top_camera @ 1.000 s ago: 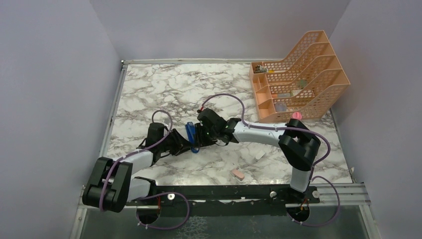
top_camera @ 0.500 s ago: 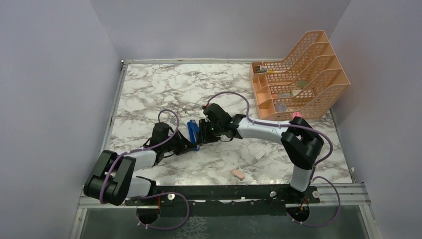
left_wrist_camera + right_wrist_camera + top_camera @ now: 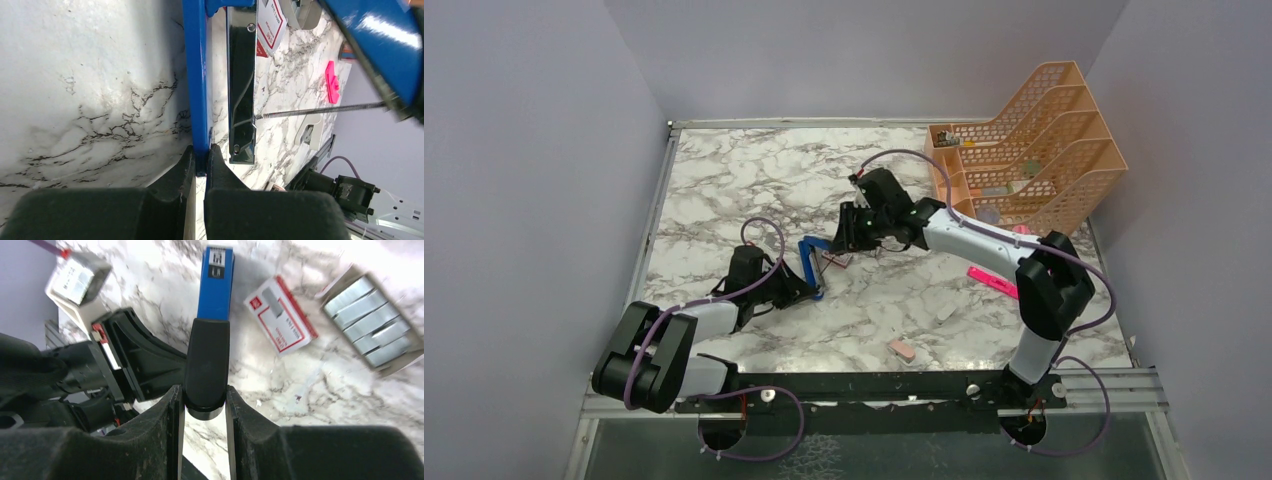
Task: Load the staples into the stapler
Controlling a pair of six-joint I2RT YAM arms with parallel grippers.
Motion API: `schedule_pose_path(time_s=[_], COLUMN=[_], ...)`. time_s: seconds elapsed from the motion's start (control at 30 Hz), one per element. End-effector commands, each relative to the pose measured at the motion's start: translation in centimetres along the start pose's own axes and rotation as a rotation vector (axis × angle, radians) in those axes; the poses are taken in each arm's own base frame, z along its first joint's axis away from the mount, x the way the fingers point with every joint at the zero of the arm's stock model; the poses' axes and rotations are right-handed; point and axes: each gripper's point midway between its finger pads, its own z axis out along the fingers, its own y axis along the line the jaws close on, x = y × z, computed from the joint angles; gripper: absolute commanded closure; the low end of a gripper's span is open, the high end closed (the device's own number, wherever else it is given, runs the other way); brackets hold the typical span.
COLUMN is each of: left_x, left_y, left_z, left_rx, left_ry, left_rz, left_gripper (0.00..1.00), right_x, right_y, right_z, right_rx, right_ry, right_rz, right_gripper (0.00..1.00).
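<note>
The stapler (image 3: 809, 264) stands swung open at mid-table. My left gripper (image 3: 201, 161) (image 3: 805, 291) is shut on the near end of its blue base (image 3: 200, 75); the silvery metal channel (image 3: 241, 85) lies beside the base with a thin spring (image 3: 320, 109) stretched out of it. Raised above the base, the blue top arm (image 3: 207, 365) is clamped by my right gripper (image 3: 202, 407) (image 3: 842, 238). The staples lie just past the stapler: a pink-and-white box (image 3: 280, 322) (image 3: 272, 22) and a grey tray of silvery strips (image 3: 370, 327).
A pink highlighter (image 3: 994, 283) lies right of the stapler, and a salmon eraser (image 3: 902, 350) sits near the front edge. A peach desk organizer (image 3: 1024, 160) fills the back right corner. Lilac walls enclose the marble table (image 3: 724, 180).
My left gripper closed on the stapler's base. My right gripper drew the top arm up and away to the back right, opening the stapler and uncovering the highlighter.
</note>
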Motion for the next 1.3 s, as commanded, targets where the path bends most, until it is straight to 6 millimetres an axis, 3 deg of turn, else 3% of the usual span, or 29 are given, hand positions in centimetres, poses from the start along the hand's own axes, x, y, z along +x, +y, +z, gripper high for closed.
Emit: schedule_pose_path(time_s=[0.0,0.13,0.53,0.77,0.9,1.0,1.13,1.27], left_x=[2.4,2.8,3.2,3.3,3.0,2.5,2.2,2.0], left_y=[4.6,4.6,4.2,4.1,3.5,2.9,2.5,2.2], left_z=[-0.4,-0.2,0.0,0.0,0.0,-0.1,0.1,0.3], left_rx=[-0.162,-0.158,-0.141,-0.134,-0.119,-0.112,-0.109,-0.103], left_ry=[0.061,0.086,0.108,0.109,0.100,0.079,0.072,0.074], left_rz=[0.032,0.043,0.071,0.072,0.054,0.047,0.021,0.010], left_gripper=[1.00,1.00,1.00,1.00,1.00,1.00,1.00,1.00], right_x=[-7.8,-10.9,-15.6,-16.3,-14.8,-12.6,-6.6,-0.5], right_y=[-0.1,-0.3,-1.1,-1.5,-2.2,-2.4,-1.2,-1.3], right_z=[-2.0,-1.9,1.1,3.5,4.4,3.5,1.3,0.1], right_rx=[0.018,0.029,0.053,0.045,0.049,0.035,-0.085,-0.136], right_ry=[-0.216,-0.295,-0.377,-0.382,-0.327,-0.264,-0.101,0.008], right_rz=[-0.095,-0.142,-0.208,-0.223,-0.213,-0.198,-0.135,-0.050], right_gripper=[0.67,0.61,0.55,0.52,0.50,0.45,0.27,0.17])
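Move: My right hand holds the black end of the stapler's raised lid. The stapler's hinge end lies about 4 cm ahead of that hand, 6 cm to its left and 9 cm lower; the staple box is some 3 cm ahead, 1 cm right and 10 cm down, and the grey tray 6 cm ahead and 6 cm right, equally low. My left fingers pinch the base's near tip, with the hinge end about 12 cm ahead of them, 2 cm left. With my left hand I keep the base tip pinched, easing barely a centimetre right. My right hand starts from the lid's end and sweeps about 15 cm forward, past the hinge end, rising some 4 cm while its fingertips tilt up about 20 degrees; then it turns back about 8 cm, sinks some 5 cm and tilts back down, its fingers spreading wide and off the lid. ##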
